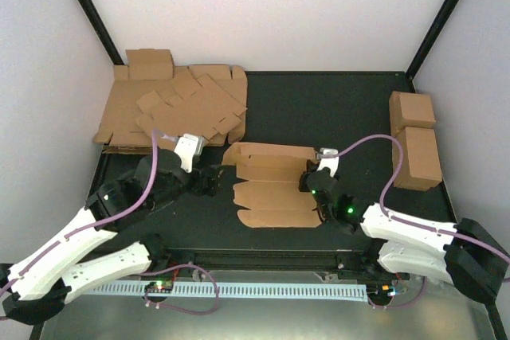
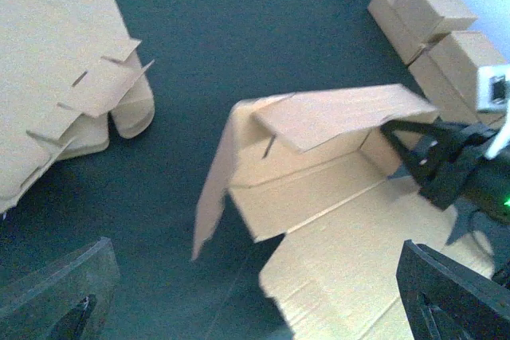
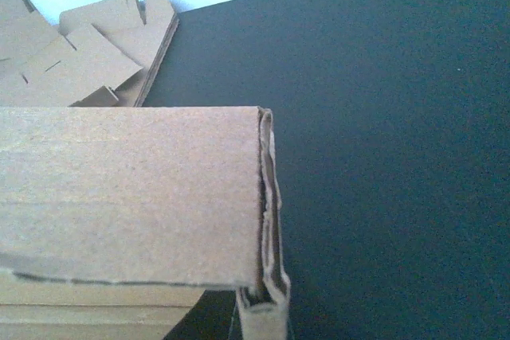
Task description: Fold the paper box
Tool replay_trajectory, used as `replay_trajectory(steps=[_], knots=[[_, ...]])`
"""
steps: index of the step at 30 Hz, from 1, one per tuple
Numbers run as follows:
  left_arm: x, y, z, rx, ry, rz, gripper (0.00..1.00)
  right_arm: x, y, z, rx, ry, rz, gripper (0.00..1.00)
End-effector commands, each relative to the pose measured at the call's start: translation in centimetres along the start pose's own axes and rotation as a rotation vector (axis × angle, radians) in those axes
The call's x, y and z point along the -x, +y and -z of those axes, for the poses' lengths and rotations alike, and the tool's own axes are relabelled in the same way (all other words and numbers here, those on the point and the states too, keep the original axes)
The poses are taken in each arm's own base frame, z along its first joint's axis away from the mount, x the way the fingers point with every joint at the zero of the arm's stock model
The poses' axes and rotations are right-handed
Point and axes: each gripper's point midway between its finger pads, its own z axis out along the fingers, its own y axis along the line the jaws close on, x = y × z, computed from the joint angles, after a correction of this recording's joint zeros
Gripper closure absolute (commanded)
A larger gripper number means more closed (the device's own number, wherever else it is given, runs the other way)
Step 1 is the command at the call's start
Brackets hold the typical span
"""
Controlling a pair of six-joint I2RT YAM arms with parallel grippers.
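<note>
The paper box (image 1: 275, 185) lies partly folded in the middle of the black mat, its far long wall raised and its near panels flat. In the left wrist view its left end flap (image 2: 213, 197) stands up and a top flap (image 2: 343, 115) leans over the inside. My left gripper (image 1: 209, 181) is open just left of the box, touching nothing; its dark fingers (image 2: 56, 292) frame the lower corners. My right gripper (image 1: 312, 185) is shut on the box's right end wall (image 3: 267, 308). Cardboard (image 3: 127, 205) hides its fingers in the right wrist view.
A heap of flat cardboard sheets (image 1: 175, 109) covers the back left of the mat. Two closed brown cuboids (image 1: 416, 141) stand along the right edge. White walls and black frame posts enclose the back and sides.
</note>
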Motion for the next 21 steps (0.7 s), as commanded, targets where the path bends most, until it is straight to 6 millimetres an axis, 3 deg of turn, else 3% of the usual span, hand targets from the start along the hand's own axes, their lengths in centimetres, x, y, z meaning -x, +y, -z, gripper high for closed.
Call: replay_trajectory(steps=[1, 5, 10, 14, 18, 21], knots=[[-1.3, 2.1, -0.1, 0.061, -0.015, 0.076, 0.01, 1.0, 0.1, 0.6, 0.027, 0.025, -0.05, 0.98], [-2.6, 2.7, -0.7, 0.065, 0.001, 0.118, 0.01, 1.0, -1.3, 0.6, -0.02, 0.084, -0.1, 0.98], [-3.6, 1.5, -1.8, -0.049, -0.03, 0.267, 0.01, 1.8, -3.3, 1.3, -0.101, 0.063, -0.237, 0.98], [-4.2, -0.8, -3.3, -0.23, -0.062, 0.395, 0.01, 3.0, -1.9, 1.8, 0.007, 0.021, -0.276, 0.98], [-4.9, -2.3, -4.6, -0.367, -0.076, 0.489, 0.01, 3.7, -1.7, 1.9, 0.009, 0.011, -0.277, 0.98], [-4.8, -2.4, -4.9, -0.373, -0.081, 0.498, 0.01, 3.7, -1.6, 1.8, -0.01, 0.028, -0.257, 0.98]])
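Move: The paper box hangs from the right gripper, which pinches its right edge; the box's middle is about 9 cm to that gripper's left, 1 cm back and some 3 cm lower. From the empty left gripper, that middle is roughly 7 cm ahead, 14 cm to the right and 16 cm below. The flat cardboard stack is about 27 cm ahead of the left gripper, 13 cm to its left and 28 cm down. Bring the open left gripper down about 10 cm beside the box's free left end, drifting slightly left and then back to the right, while rolling its left side down some 20 degrees and tipping the fingers lower. Keep the right gripper shut on the box edge, carry it about 3 cm right and as much up, and roll it so its left side rises. ##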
